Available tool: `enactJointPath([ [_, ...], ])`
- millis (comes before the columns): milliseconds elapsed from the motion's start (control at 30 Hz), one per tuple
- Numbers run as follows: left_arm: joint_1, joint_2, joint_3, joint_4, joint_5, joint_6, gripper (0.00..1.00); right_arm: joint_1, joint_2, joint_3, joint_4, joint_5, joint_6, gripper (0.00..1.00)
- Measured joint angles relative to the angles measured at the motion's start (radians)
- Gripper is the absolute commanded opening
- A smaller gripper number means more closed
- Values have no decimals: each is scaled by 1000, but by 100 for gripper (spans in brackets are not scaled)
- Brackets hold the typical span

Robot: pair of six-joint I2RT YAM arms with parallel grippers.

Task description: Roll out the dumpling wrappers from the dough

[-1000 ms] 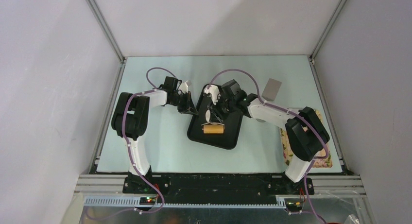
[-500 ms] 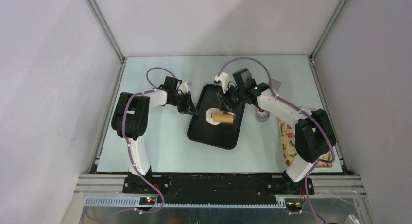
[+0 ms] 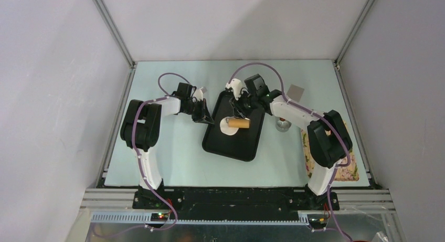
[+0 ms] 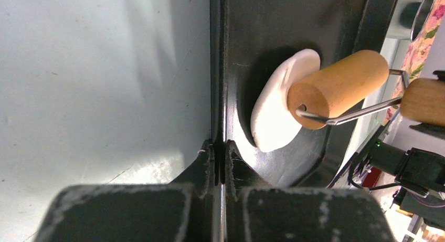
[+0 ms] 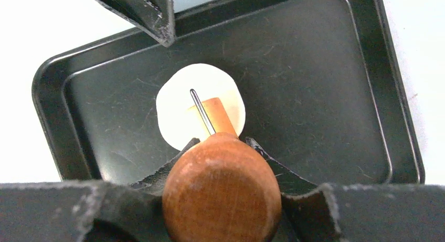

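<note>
The dough is a flattened white disc lying near the middle of the black tray. A roller's wooden drum rests on the disc's right part. My right gripper is shut on the roller's round wooden handle, with the dough just beyond it. My left gripper is shut on the tray's left rim; from there the dough shows under the drum. In the top view the left gripper sits at the tray's far left edge.
A round steel cup stands just right of the tray, under my right forearm. A grey square lies farther back on the right. A floral cloth lies at the table's right edge. Metal frame posts border the table.
My right gripper has drawn the roller from the tray's near half toward the far side, onto the dough, which now shows. The left gripper has kept its hold on the rim.
</note>
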Motion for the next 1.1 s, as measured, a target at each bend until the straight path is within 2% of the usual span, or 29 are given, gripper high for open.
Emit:
enactJointPath([
  [467, 0, 0, 0, 0, 1, 0, 0, 42, -98, -169, 92, -66, 79, 0],
  [700, 0, 0, 0, 0, 1, 0, 0, 71, -113, -208, 46, -151, 113, 0],
  [900, 0, 0, 0, 0, 1, 0, 0, 82, -141, -220, -1, -161, 111, 0],
  [1100, 0, 0, 0, 0, 1, 0, 0, 52, -169, -138, -141, -126, 114, 0],
])
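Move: My right hand still grips the roller's handle some 11 cm above the table, the roller about 8 cm below it and 3 cm back, already on the dough's right half. The dough's middle lies around 3 cm to this hand's left, 2 cm back and 10 cm down; the metal cup stands some 18 cm to its right and 2 cm back. From my left hand the dough is about 6 cm right and 1 cm back, nearly level. I draw the roller back towards me over the dough with my right hand, about 10 cm in all, sinking a centimetre or two while the wrist tips some 13 degrees so that the roller end swings back. Once past the dough's near side I lift a couple of centimetres and just start forward again. My left hand keeps still, shut on the tray's left rim. ##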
